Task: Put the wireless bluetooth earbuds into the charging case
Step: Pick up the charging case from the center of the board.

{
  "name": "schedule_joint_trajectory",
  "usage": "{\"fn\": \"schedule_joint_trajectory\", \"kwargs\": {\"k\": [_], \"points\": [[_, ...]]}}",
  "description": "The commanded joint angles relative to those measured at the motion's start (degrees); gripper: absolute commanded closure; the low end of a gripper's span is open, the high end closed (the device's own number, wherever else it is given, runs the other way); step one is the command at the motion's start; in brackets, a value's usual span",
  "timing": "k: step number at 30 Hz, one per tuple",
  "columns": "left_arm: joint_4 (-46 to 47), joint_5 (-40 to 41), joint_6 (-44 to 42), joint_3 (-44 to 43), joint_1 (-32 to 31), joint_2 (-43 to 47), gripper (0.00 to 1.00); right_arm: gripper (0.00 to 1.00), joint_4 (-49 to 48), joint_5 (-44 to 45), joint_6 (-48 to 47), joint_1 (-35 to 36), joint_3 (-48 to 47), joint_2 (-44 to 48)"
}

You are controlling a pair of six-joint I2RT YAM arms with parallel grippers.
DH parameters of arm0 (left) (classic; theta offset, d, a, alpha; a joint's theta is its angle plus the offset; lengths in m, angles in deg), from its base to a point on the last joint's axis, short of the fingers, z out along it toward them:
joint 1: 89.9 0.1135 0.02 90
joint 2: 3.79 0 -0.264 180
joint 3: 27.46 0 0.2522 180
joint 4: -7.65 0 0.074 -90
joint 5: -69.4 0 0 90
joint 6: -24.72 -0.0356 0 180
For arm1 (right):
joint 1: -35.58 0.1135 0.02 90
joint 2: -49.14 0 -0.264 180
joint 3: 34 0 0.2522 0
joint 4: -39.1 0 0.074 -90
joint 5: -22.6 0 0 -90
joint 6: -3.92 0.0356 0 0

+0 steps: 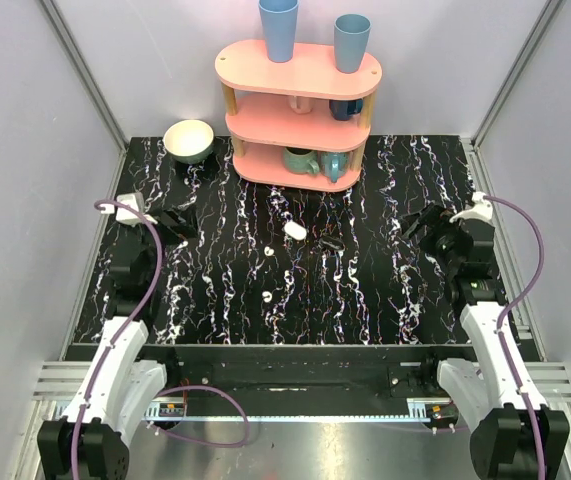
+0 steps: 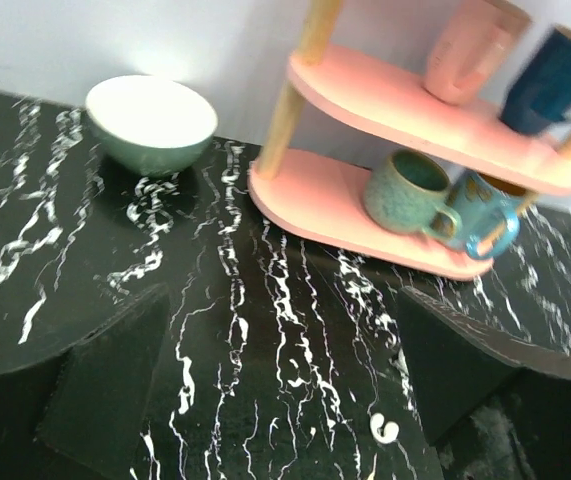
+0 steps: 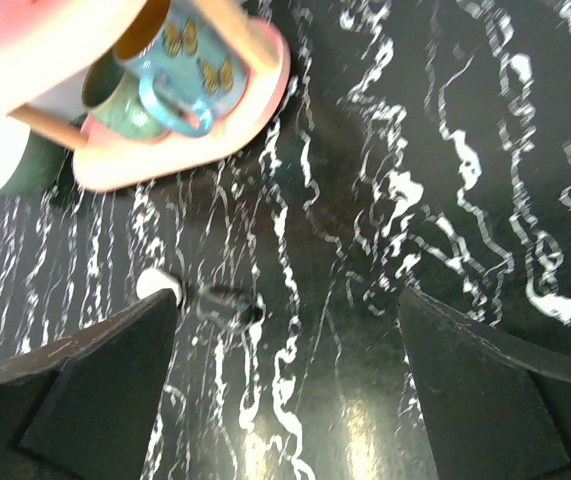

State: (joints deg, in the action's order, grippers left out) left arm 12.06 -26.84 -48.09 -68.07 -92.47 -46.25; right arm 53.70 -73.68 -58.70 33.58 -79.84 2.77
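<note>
The white oval charging case (image 1: pixel 294 230) lies on the black marbled table (image 1: pixel 365 300) in front of the pink shelf. Two tiny white earbuds lie apart from it, one (image 1: pixel 268 251) just to its near left and one (image 1: pixel 267 296) closer to me. My left gripper (image 1: pixel 180 218) stands open at the table's left, empty, well away from them. At the right my right gripper (image 1: pixel 425 222) is open and empty too. In the right wrist view the case (image 3: pixel 157 283) peeks out beside my left finger (image 3: pixel 105 390). Both wrist views show the table between open jaws (image 2: pixel 280 300) (image 3: pixel 287 295).
A three-tier pink shelf (image 1: pixel 300 110) with several cups stands at the back, two blue cups (image 1: pixel 278 28) on top. A pale green bowl (image 1: pixel 189 140) sits at the back left. A small dark object (image 1: pixel 332 242) lies right of the case. Grey walls enclose the table.
</note>
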Motion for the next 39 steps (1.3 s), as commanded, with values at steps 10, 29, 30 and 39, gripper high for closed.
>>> {"fn": "schedule_joint_trajectory", "kwargs": {"k": [10, 29, 30, 39], "points": [[-29.67, 16.02, 13.67, -9.7, 0.81, -1.74, 0.01, 0.0, 3.81, -25.88, -2.22, 1.64, -5.1, -15.14], [-29.94, -9.94, 1.28, -14.45, 0.81, 5.46, 0.01, 0.17, 17.16, -11.48, -17.26, 17.98, -21.44, -25.69], [-30.04, -9.32, 1.53, -14.02, 0.81, 5.54, 0.01, 0.17, 17.87, -10.34, -18.92, 18.95, -22.06, -27.53], [-27.75, -8.7, 2.58, -11.39, 0.81, 4.93, 0.01, 0.27, 21.66, -3.3, -25.79, 24.94, -28.83, -39.13]]}}
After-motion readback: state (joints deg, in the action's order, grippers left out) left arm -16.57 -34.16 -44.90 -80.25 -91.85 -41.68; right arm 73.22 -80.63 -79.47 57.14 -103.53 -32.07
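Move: The black charging case lies flat on the board, about 20 cm to the right hand's left, 8 cm ahead and some 18 cm below. Its white twin is about 9 cm farther left and 3 cm farther out than that black case. A white earbud lies roughly 38 cm left and 5 cm ahead of the right hand. From the left hand, the black case is about 34 cm right, 7 cm ahead and 23 cm down. The black charging case is approached by the right hand, which swings about 15 cm left and sinks, lifts some 4 cm midway, then sinks again to end 8 cm lower. It turns about 40 degrees counter-clockwise, tips down, and narrows its fingers to about three-quarters, still short of the case. The empty left hand dips and rises again, draws back 4 cm and tips slightly down. ##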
